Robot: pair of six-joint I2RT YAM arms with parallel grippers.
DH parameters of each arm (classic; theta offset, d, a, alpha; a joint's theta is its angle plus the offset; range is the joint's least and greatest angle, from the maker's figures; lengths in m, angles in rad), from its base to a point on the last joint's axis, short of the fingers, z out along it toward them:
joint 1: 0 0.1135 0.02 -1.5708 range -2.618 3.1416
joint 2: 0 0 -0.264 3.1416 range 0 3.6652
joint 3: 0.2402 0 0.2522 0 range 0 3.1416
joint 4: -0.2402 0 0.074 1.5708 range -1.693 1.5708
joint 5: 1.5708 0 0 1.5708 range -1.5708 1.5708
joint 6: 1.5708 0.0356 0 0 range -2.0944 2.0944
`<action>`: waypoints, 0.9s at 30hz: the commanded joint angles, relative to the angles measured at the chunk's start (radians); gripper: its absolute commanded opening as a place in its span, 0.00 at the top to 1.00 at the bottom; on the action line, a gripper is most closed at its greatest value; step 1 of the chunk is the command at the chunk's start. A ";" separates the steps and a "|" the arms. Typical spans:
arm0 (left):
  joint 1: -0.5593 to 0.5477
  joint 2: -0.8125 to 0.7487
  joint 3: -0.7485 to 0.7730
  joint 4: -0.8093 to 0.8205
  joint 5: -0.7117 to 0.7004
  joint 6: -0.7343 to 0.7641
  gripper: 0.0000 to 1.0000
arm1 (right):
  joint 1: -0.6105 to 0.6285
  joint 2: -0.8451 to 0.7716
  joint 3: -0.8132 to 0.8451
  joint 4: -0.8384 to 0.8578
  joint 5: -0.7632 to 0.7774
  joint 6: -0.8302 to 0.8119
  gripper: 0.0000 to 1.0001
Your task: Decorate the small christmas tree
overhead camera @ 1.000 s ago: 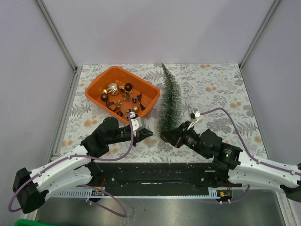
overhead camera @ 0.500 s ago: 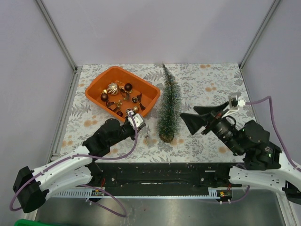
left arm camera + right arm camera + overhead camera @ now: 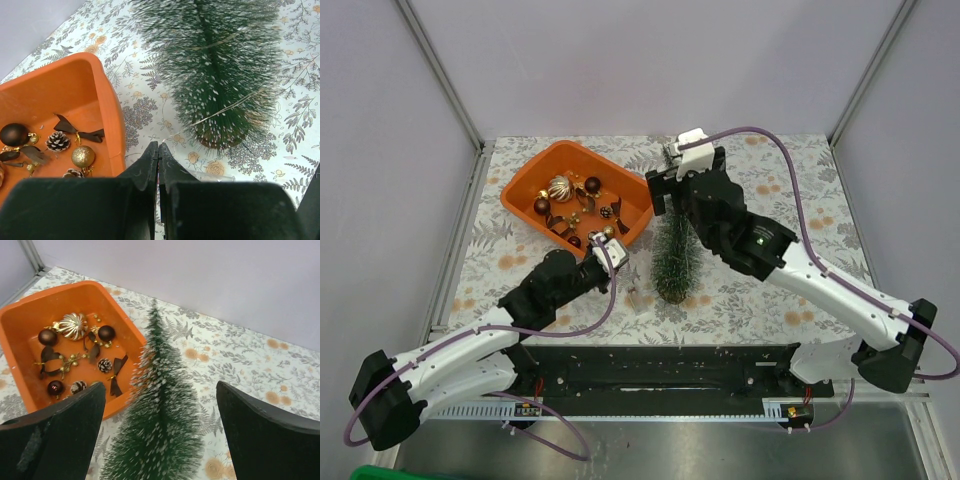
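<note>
The small christmas tree stands on its round base on the patterned table, dark green with white frosting; my right arm hides its top from above. My right gripper hangs over the tree, and in the right wrist view my right gripper is wide open with the tree below, between its fingers, untouched. My left gripper hovers between tray and tree, shut. A thin gold thread runs from across the tree to the left gripper's tips; I cannot tell if it is pinched.
An orange tray at the back left holds a gold ball, brown balls, pine cones and dark bows. A small clear piece lies on the table by the tree's base. Walls close in on three sides.
My right gripper opened wide and swung up over the treetop. The tree stayed standing. My left gripper moved a little toward the tray, still shut.
</note>
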 commanded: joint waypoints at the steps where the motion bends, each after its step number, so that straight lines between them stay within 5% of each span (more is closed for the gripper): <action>1: 0.005 -0.019 0.017 0.063 0.012 0.022 1.00 | -0.019 0.055 0.134 0.023 0.017 -0.081 0.01; 5: 0.005 -0.035 -0.002 0.074 0.027 0.027 1.00 | -0.019 0.101 0.154 0.031 0.034 -0.082 0.01; 11: 0.005 -0.060 -0.022 0.075 0.037 0.030 1.00 | -0.021 0.150 0.168 0.043 0.067 -0.084 0.23; 18: 0.007 -0.086 -0.040 0.086 0.043 0.038 1.00 | -0.021 0.164 0.180 0.011 0.101 -0.067 0.29; 27: 0.019 -0.115 -0.051 0.080 0.053 0.024 1.00 | -0.021 0.176 0.185 0.011 0.037 -0.052 0.71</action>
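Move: The right hand, open, has the upper trunk of the Christmas tree about 4 cm ahead, 2 cm to its left and a couple of centimetres lower. The foot of the tree stands roughly 8 cm back, 2 cm left and 35 cm below that hand; the orange box of ornaments is some 12 cm ahead, 25 cm left and 33 cm down. From the shut left hand, the upper trunk lies about 11 cm ahead, 12 cm right and 16 cm up. The right hand eases about 3.5 cm forward and a little left over the upper part of the tree, rising about a centimetre and then sinking again, while its wide-open fingers close to roughly a third and come in around the upper trunk and its bristles, with the tip still sticking out beyond them. The left hand keeps its fingers shut on the end of the thin string that runs to the tree, and lifts about 1 cm while drawing back slightly. ##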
